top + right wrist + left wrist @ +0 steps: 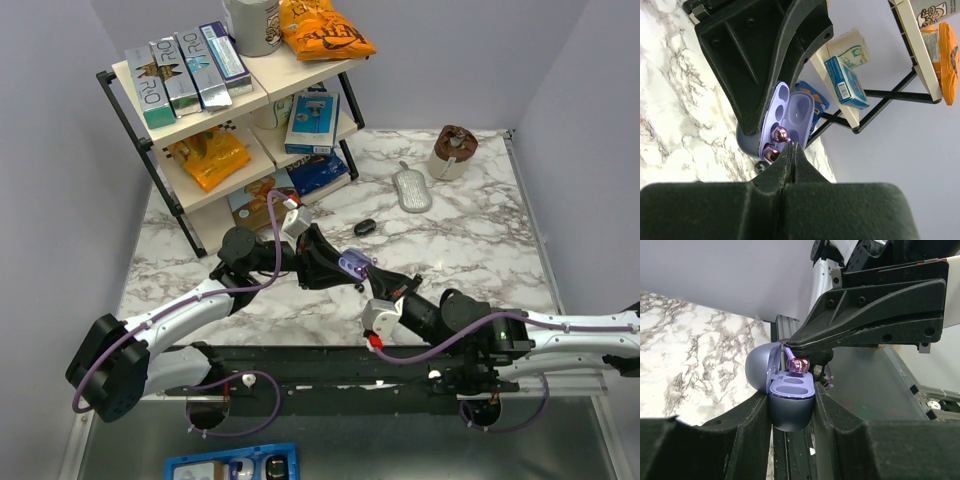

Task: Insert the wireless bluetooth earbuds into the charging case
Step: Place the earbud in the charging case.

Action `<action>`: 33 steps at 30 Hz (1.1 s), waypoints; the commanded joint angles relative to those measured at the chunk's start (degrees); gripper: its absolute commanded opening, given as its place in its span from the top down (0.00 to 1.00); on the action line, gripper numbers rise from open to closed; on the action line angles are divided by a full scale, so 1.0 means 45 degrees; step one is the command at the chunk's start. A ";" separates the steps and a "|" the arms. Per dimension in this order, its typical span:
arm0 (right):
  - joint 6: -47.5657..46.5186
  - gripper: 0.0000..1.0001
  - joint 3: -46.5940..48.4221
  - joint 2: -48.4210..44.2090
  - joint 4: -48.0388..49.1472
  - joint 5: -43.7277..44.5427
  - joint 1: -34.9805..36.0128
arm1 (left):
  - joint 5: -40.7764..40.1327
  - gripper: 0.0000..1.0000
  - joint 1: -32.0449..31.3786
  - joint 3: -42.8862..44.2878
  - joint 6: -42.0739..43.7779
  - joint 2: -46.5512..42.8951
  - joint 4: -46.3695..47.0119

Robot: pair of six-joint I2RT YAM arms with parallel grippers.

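My left gripper (790,399) is shut on the dark grey charging case (790,412), held up above the marble table with its lid (760,371) swung open. In the top view the case (353,266) sits between both grippers. My right gripper (792,146) is shut, and its tips pinch the thin lilac stem of a shiny pink earbud (780,133) right over the lilac tray. A second pink earbud (771,152) sits in the well beside it. From the left wrist view, the right gripper (790,347) reaches in from above and one earbud (799,365) touches the tray's far end.
A three-tier shelf (230,110) with boxes and snack bags stands at the back left. On the table lie a small dark object (365,227), a grey oval item (412,190) and a brown cup (453,152). A blue tray (232,466) sits below the arm bases.
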 commanded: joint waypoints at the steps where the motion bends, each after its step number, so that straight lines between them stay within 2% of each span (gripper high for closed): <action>1: 0.0322 0.99 0.0002 -0.0045 -0.0985 -0.0497 0.0160 | -0.0085 1.00 0.0068 0.0241 0.0280 -0.0239 0.0373; 22: 0.0576 0.99 0.0373 0.0444 -0.0731 -0.0594 0.0394 | -0.0202 1.00 0.0088 0.0105 0.0241 -0.0141 0.0647; 25: 0.0596 0.94 0.0451 0.0541 -0.0653 -0.0516 0.0394 | -0.0202 1.00 0.0068 0.0086 0.0241 -0.0141 0.0685; 26: 0.0595 0.88 0.0451 0.0561 -0.0595 -0.0458 0.0394 | -0.0222 1.00 0.0068 0.0086 0.0241 -0.0141 0.0686; 28: 0.0596 0.83 0.0509 0.0542 -0.0575 -0.0380 0.0414 | -0.0222 1.00 0.0068 0.0047 0.0241 -0.0141 0.0724; 29: 0.0615 0.78 0.0529 0.0542 -0.0555 -0.0360 0.0414 | -0.0222 1.00 0.0068 0.0066 0.0241 -0.0141 0.0725; 33: 0.0693 0.72 0.0821 0.0425 0.0086 0.0320 0.0414 | -0.0261 1.00 0.0069 -0.0031 0.0260 -0.0141 0.0686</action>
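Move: Held open in the left fingers, the charging case has its middle about 3 cm left, 1 cm ahead of and 2 cm below the right hand, which already holds the purple earbud over the nearest wells. Far below, roughly 22 cm down, a black earbud lies about 6 cm ahead and 1 cm left of the right hand, and the black case some 18 cm ahead and 2 cm right. From the left hand, the charging case lies about 2 cm to its right and 1 cm up. The right hand eases the pinched purple earbud down about half a centimetre, then goes roughly 1 cm left and nearly as far back, taking the earbud's ball and bean ends into the pair of wells on the side away from the left fingers. Near the end the shut right fingers open to about a quarter and stand on either side of the earbud's bridge, while the left hand stays in place and keeps its grip on the open case. ##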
